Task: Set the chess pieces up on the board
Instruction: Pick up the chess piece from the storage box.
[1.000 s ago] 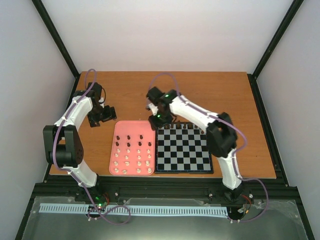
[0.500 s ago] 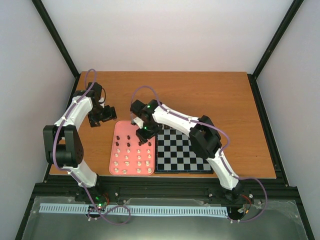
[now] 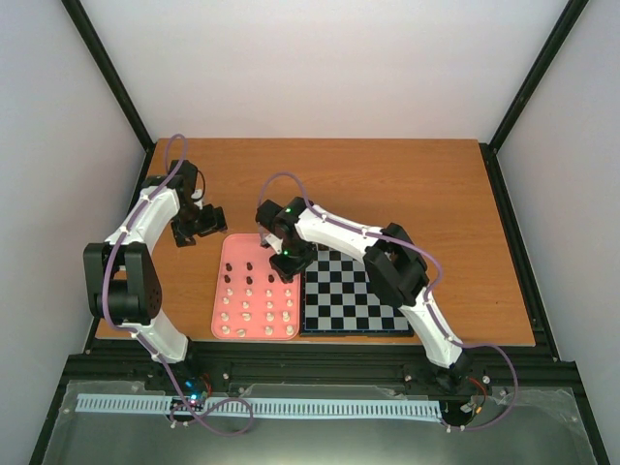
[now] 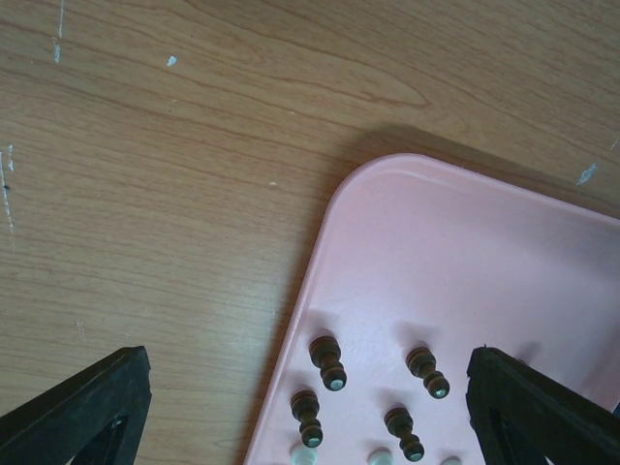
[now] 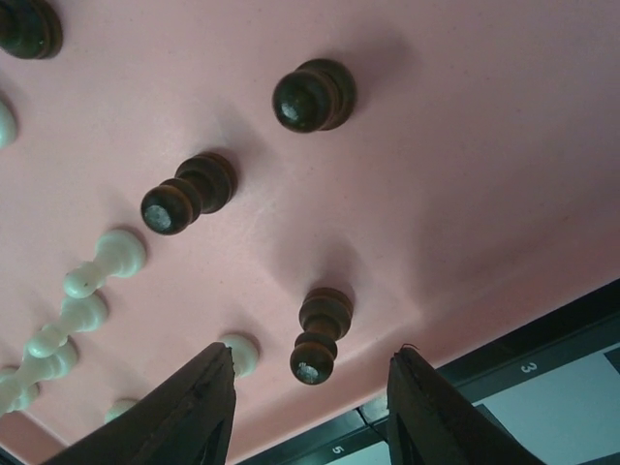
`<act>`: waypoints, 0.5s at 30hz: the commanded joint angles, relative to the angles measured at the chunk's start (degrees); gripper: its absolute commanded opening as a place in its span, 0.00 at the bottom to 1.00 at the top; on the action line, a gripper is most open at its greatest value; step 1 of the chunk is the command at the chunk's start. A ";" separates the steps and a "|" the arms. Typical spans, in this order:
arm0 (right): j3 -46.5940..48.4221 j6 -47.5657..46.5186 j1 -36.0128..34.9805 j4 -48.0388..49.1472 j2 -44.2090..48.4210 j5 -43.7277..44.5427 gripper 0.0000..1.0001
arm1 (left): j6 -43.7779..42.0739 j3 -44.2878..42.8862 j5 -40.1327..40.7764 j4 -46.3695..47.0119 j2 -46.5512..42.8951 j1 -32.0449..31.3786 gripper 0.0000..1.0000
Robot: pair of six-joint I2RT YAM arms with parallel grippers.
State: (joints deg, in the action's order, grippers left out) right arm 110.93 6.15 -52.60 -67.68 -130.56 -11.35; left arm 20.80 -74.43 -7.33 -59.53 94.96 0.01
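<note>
My right gripper hangs open over the right side of the pink tray. In the right wrist view its jaws straddle one dark piece standing near the tray's edge, without touching it. Other dark pieces and cream pieces stand further in. The board lies right of the tray, its far row partly hidden by the right arm. My left gripper is open and empty above the table at the tray's far left corner. The left wrist view shows several dark pieces between its fingers.
The pink tray holds rows of dark and cream pieces. The board's black border runs right beside the tray edge. Bare wooden table lies beyond both. Black frame posts stand at the table's corners.
My right arm has swung left from the board's far left corner to the tray and lowered over a dark piece. The left arm has not moved.
</note>
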 commanded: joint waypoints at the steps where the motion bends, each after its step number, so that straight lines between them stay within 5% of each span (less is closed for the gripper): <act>1: 0.06 0.17 -0.31 -0.75 -2.15 0.68 0.41 | -0.26 -0.05 -0.60 0.90 -1.39 0.00 1.00; 9: 0.75 -0.48 -0.30 -0.95 -3.01 0.14 0.35 | -0.31 -0.01 -0.49 0.99 -1.25 -0.01 1.00; 15: 1.62 -0.53 -0.31 -1.35 -3.46 0.88 0.19 | -0.28 -0.08 -0.58 0.98 -1.13 -0.01 1.00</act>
State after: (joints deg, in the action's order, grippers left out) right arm 110.96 5.82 -52.64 -67.83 -133.03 -11.22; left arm 20.80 -74.37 -7.33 -59.48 94.96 0.01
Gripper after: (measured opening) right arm 0.226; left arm 0.998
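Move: The chess piece the right hand is after, a dark pawn in the tray's rightmost column, stands almost straight beneath it, about 3 cm down. At its height, a second dark pawn is some 5 cm to the hand's left and level with it, a third about 4 cm left and 3 cm farther out; a pale pawn stands 3 cm back. From the left hand, the target lies roughly 22 cm right, 9 cm back and 9 cm below. Sinking nearly straight down by about 2 cm, the right hand brings its half-open fingers to either side of the dark pawn in the tray's rightmost column. The fingers narrow all the way down, most quickly once the descent has almost run out, ending at roughly half their starting gap, with one finger close against the pawn's head; the wrist keeps its downward attitude. ##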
